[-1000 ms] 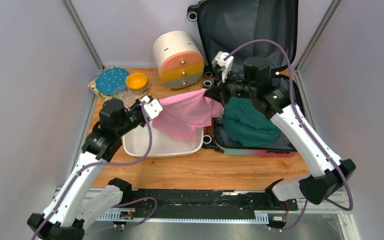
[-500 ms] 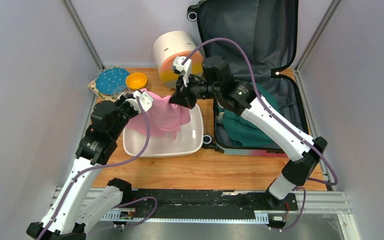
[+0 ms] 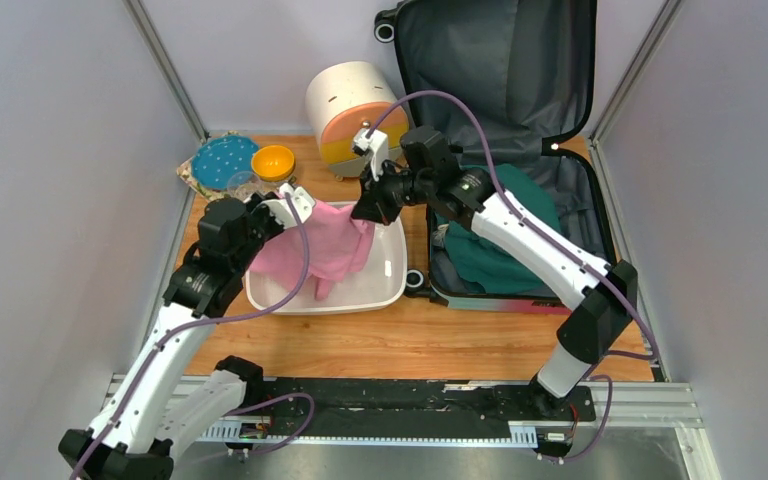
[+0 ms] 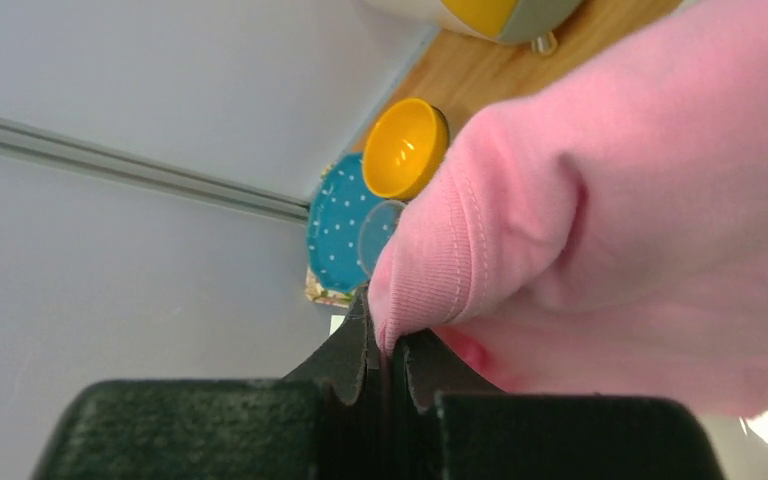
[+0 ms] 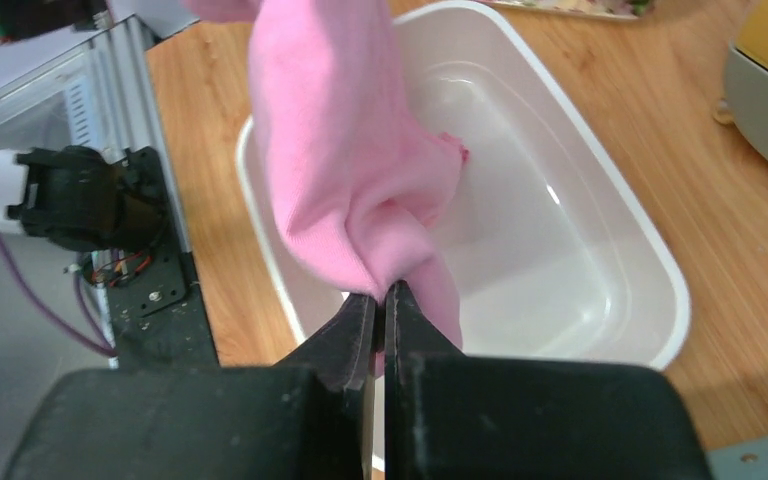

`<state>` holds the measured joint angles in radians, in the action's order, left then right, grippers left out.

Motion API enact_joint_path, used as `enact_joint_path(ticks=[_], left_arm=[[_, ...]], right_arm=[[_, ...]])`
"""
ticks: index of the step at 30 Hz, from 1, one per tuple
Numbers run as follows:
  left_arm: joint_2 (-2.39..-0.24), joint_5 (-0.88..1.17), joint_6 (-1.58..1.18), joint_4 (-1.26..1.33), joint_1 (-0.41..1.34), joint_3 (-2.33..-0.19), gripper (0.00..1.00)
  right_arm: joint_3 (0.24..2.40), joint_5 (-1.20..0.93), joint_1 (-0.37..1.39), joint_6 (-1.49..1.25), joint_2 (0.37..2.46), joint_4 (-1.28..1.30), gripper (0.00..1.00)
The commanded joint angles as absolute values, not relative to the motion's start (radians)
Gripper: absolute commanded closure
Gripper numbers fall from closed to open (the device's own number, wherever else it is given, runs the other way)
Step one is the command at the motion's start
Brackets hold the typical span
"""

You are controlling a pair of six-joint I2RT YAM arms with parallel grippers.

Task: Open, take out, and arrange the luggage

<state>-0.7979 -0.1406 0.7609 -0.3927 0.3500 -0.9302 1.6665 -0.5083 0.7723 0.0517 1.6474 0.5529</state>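
Observation:
The luggage (image 3: 570, 175) lies open at the back right, its dark grey lined lid standing up against the wall. A dark green garment (image 3: 505, 250) lies bunched in its lower half. A pink garment (image 3: 325, 245) hangs between both grippers over the white basin (image 3: 392, 285). My left gripper (image 3: 272, 212) is shut on the cloth's ribbed hem (image 4: 430, 290) at the basin's left end. My right gripper (image 3: 368, 208) is shut on a fold of the same pink garment (image 5: 355, 190), above the basin (image 5: 600, 250).
A round cream drawer cabinet (image 3: 357, 118) stands behind the basin. A teal dotted plate (image 3: 218, 160), an orange bowl (image 3: 273, 161) and a clear cup (image 3: 243, 185) sit at the back left. Bare wood runs along the front edge.
The right gripper carried the pink garment leftward from the suitcase's edge to over the basin. The cloth, once stretched out, now sags bunched into the basin. The left gripper stayed by the basin's left end.

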Motion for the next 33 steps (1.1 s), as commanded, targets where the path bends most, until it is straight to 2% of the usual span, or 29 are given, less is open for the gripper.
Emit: enact_joint_path(ticks=[1, 10, 15, 23, 28, 33], left_arm=[[-0.870, -0.129, 0.750, -0.344, 0.339, -0.923, 1.00], [-0.894, -0.117, 0.698, -0.310, 0.333, -0.943, 1.00], [-0.848, -0.019, 0.612, -0.475, 0.331, -1.026, 1.00], [-0.733, 0.116, 0.537, -0.656, 0.331, -1.008, 1.00], [-0.739, 0.088, 0.560, -0.666, 0.333, -1.002, 1.00], [-0.824, 0.002, 0.620, -0.556, 0.333, -0.919, 1.00]], right_arm=[[1.739, -0.515, 0.674, 0.028, 1.719, 0.491, 1.00], [1.758, -0.532, 0.618, 0.060, 1.709, 0.515, 1.00], [1.741, -0.545, 0.636, 0.061, 1.628, 0.561, 1.00], [1.597, -0.532, 0.703, 0.072, 1.479, 0.606, 1.00], [1.552, -0.506, 0.707, 0.072, 1.460, 0.607, 1.00], [1.542, -0.477, 0.701, 0.124, 1.543, 0.563, 1.00]])
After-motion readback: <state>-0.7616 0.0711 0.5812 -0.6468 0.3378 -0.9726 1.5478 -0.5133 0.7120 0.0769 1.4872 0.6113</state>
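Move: Both hands already pinch the pink shirt between them, over the white tray. The tray's middle lies about 25 cm below the left hand, 13 cm to its right and 3 cm ahead; from the right hand it is also 25 cm down, some 5 cm left and 6 cm ahead. The yellow bowl is about 24 cm ahead and 2 cm left of the left hand. From the right hand, the drawer cabinet stands 26 cm ahead and 3 cm left, the open suitcase 38 cm right and 12 cm ahead. Shake the pink shirt out over the white tray with both grips kept shut: the right hand swings forward about 8 cm and somewhat down while the left dips some 4 cm and slightly forward. Then both draw back towards the base, the right rising as it comes and sinking a little at the end, the left rising slightly and then sinking again as it tips nose-down about 15 degrees, while both drift to the right, the right hand further, so that they part a little. ##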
